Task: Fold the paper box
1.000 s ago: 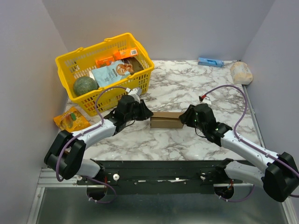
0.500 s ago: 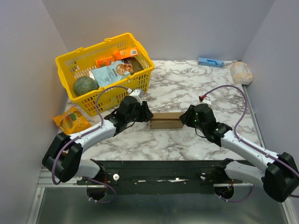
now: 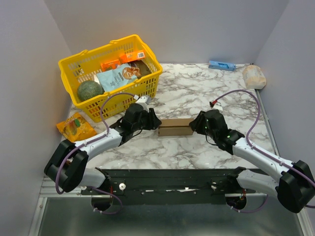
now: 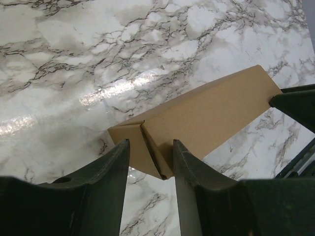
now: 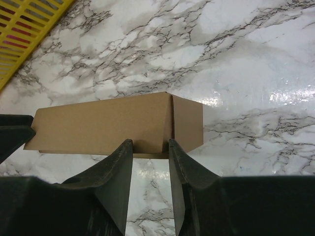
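Observation:
The paper box [image 3: 175, 127] is a small plain brown carton lying lengthwise on the marble table between my two arms. My left gripper [image 3: 153, 123] is at its left end. In the left wrist view the open fingers [image 4: 150, 143] straddle the near corner of the box [image 4: 206, 113], where the end flap [image 4: 129, 140] stands slightly ajar. My right gripper [image 3: 195, 125] is at the right end. Its open fingers [image 5: 150, 142] rest against the lower near edge of the box [image 5: 103, 123], just left of the closed end flap [image 5: 188, 123].
A yellow basket [image 3: 69, 66] with groceries stands at the back left, and its corner shows in the right wrist view [image 5: 24, 24]. An orange packet [image 3: 75, 126] lies left of the left arm. A small blue box [image 3: 221, 65] and a pale wrapped item [image 3: 254, 76] sit at the back right.
My left gripper has opened wider at the box's left end and its arm has shifted slightly. The box and the right arm have barely moved.

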Tool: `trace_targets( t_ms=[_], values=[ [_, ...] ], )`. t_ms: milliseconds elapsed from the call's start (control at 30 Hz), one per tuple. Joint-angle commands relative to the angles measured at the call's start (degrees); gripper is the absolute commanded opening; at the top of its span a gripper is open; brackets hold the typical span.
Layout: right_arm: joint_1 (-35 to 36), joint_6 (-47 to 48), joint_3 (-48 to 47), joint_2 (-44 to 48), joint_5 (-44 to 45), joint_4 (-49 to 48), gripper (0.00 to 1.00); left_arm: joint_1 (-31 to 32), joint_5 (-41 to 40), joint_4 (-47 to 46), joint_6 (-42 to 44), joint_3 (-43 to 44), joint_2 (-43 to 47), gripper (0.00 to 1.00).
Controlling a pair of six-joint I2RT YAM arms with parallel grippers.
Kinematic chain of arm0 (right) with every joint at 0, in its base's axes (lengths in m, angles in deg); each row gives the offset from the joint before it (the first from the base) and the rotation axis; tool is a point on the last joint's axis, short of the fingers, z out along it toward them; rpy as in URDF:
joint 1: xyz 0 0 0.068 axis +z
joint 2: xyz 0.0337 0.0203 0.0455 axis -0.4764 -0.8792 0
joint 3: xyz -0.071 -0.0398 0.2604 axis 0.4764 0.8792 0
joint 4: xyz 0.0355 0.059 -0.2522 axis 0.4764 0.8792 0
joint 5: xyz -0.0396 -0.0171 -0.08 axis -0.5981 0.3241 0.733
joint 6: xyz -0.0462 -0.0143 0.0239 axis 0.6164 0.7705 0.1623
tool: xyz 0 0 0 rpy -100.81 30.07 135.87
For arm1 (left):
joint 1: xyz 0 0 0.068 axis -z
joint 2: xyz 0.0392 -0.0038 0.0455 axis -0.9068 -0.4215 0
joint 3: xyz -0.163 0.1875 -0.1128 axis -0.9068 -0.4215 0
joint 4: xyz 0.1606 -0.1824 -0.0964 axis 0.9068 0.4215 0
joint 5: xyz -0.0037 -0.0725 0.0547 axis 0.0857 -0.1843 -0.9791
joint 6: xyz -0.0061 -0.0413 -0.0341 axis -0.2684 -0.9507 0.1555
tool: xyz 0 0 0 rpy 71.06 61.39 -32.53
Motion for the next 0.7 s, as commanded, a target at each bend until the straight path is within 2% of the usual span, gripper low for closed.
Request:
trace_targets(
  t_ms=[0, 233, 400, 500, 533, 667],
  values=[
    [-0.29, 1.36, 1.62, 0.15, 2.70, 4.20, 0.41, 0.29, 2.07, 4.30, 1.04, -5.62, -2.16, 0.45],
    [-0.29, 2.41, 0.39, 0.41, 2.69, 4.98, 0.43, 0.29, 2.68, 0.52, 1.83, -9.23, -1.71, 0.32],
    [-0.55, 6.27, -3.21, 0.68, 2.17, 7.78, 0.59, 0.29, 2.68, -0.45, 3.76, -9.67, -2.77, 0.27],
    [-3.53, 7.42, -4.71, 1.03, -2.56, 8.41, 0.65, 0.29, 2.24, -0.28, 4.46, -9.76, -3.12, 0.25],
    [-5.89, 7.60, -4.71, 1.20, -6.06, 8.41, 0.65, 0.29, 2.07, -0.36, 4.55, -9.76, -3.21, 0.25],
    [-7.85, 8.39, -4.19, 2.61, -10.83, 7.54, 0.65, 0.29, 1.80, -0.45, 4.73, -10.02, -3.03, 0.25]
  ],
)
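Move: The paper box lies closed or nearly so between the hands. For the left hand its middle is about 8 cm to the right, 1 cm back and 2 cm below, with the lid's left edge right at the fingertips. From the right hand the box's middle is about 7 cm to the left, level ahead and 2 cm below. The yellow basket stands some 22 cm left of the left hand and 20 cm farther out. The left fingers, already astride the seam at the box's left end, close partway onto the lid's edge and end wall, easing about 1 cm down and back, then hold there. Meanwhile the right fingers spread and come free of the box's right end, the hand going about 2.5 cm right with a slight rise at the end. ##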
